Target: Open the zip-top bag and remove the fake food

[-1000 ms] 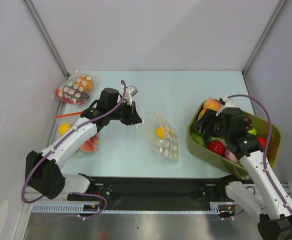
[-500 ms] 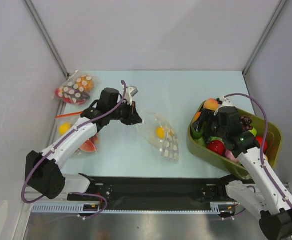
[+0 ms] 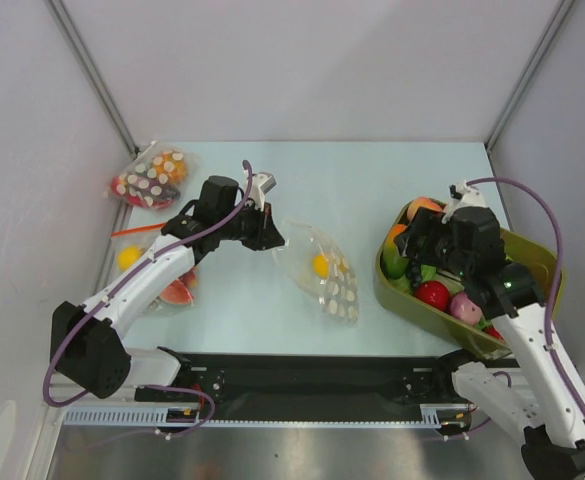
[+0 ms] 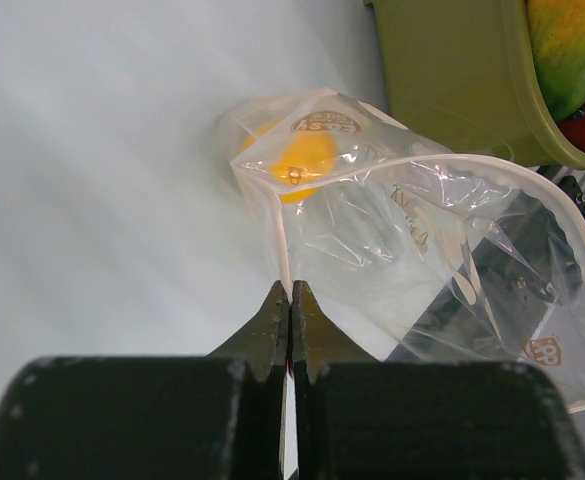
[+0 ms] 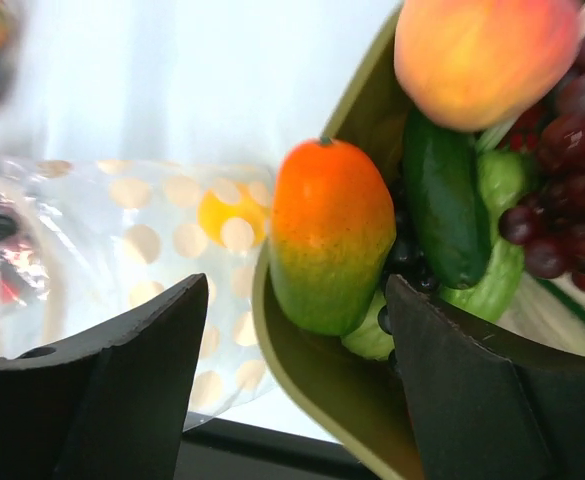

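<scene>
The zip-top bag (image 3: 324,270) lies mid-table, clear with white dots, mouth open, a yellow fruit (image 3: 320,265) inside. My left gripper (image 3: 269,232) is shut on the bag's rim; in the left wrist view the gripper (image 4: 290,296) pinches the white rim strip of the bag (image 4: 422,240), with the yellow fruit (image 4: 302,160) beyond. My right gripper (image 3: 404,255) is open and empty over the green bin's left rim. In the right wrist view the gripper (image 5: 297,290) straddles the rim, near an orange-green fruit (image 5: 332,235), a peach (image 5: 482,60), grapes (image 5: 572,200) and a green piece (image 5: 447,200).
The olive-green bin (image 3: 527,262) at the right holds several fake fruits. A dotted bag with red and orange (image 3: 150,178) lies at the back left, and a clear bag with an orange-red strip (image 3: 167,285) lies under the left arm. Grey walls close the sides.
My right arm has risen a little over the bin, jaws open. The left arm and the bag have not moved.
</scene>
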Robot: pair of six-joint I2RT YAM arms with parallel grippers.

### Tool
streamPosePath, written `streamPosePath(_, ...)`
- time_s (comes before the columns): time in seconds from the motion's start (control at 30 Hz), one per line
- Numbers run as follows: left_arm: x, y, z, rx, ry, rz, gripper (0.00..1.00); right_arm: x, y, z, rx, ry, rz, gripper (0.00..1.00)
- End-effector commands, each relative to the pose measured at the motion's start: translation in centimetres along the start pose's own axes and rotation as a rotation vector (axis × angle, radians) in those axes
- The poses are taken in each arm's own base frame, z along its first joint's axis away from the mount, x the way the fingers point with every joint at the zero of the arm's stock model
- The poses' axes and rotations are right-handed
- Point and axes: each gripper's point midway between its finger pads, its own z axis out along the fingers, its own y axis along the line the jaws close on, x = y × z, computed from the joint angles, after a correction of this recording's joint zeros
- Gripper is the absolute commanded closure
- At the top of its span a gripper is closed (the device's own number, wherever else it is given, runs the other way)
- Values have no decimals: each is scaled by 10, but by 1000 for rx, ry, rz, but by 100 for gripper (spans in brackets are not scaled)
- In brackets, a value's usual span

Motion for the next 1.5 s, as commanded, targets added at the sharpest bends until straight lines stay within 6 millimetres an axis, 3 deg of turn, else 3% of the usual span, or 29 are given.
streamPosePath(0.0, -10, -4, -7, 10, -41, 36, 100, -29, 0, -37, 29, -84, -43, 22)
streamPosePath(0.13, -10, -4, -6, 13, -38, 36, 100, -50, 6, -52, 15, -138, -80, 21)
streamPosePath(0.27, -9, -3, -6, 9, -35, 37, 100, -63, 37, -32, -108, -136, -110, 22)
streamPosePath(0.37, -10, -2, -5, 5, -36, 38, 100, -60, 76, -18, -275, -106, -145, 27)
streamPosePath(0.4, -10, -3, -6, 8, -37, 39, 100, -55, 88, -8, -306, -75, -165, 27)
streamPosePath(0.57, -8, -2, -4, 10, -30, 35, 100, -16, 183, -2, -532, -17, -359, 31)
streamPosePath(0.67, -8, -2, -4, 9, -28, 35, 100, 9, 226, -6, -649, 15, -468, 35)
streamPosePath(0.73, -7, -2, -4, 9, -28, 35, 100, 23, 241, 1, -670, 47, -516, 36)
streamPosePath(0.93, -8, -3, -4, 12, -29, 36, 100, 66, 236, 38, -610, 189, -564, 43)
streamPosePath(1.1, -7, -3, -3, 13, -26, 33, 100, 99, 202, 83, -440, 287, -610, 46)
streamPosePath(1.33, -7, -9, -3, 51, -28, 36, 100, 111, 142, 131, -166, 307, -656, 48)
streamPosePath(1.47, -7, -10, -3, 62, -26, 38, 100, 112, 120, 150, -105, 273, -644, 47)
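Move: Inside the clear bag, the yellow fruit lies about 15 cm to the empty right hand's left, some 3 cm ahead and roughly 20 cm below. The left fingers' pinch on the bag rim is about 25 cm left of the right hand, 3 cm ahead and 5 cm lower. Under the right fingers by 6 cm, 2 cm ahead and 1 cm left, sits the mango; the peach is 9 cm beyond and 5 cm right of it. From the left hand the fruit is 9 cm right, 1 cm ahead, 16 cm below. Rising some 7 cm off the already released mango, the open right hand sweeps about 24 cm left over the bag, turning some 45 degrees counter-clockwise. It then drops about 13 cm to the bag's mouth, easing 5 cm back right and 5 cm forward while its fingers tip downward; they narrow partway on the way but stay open. The left hand keeps its pinch on the rim. ##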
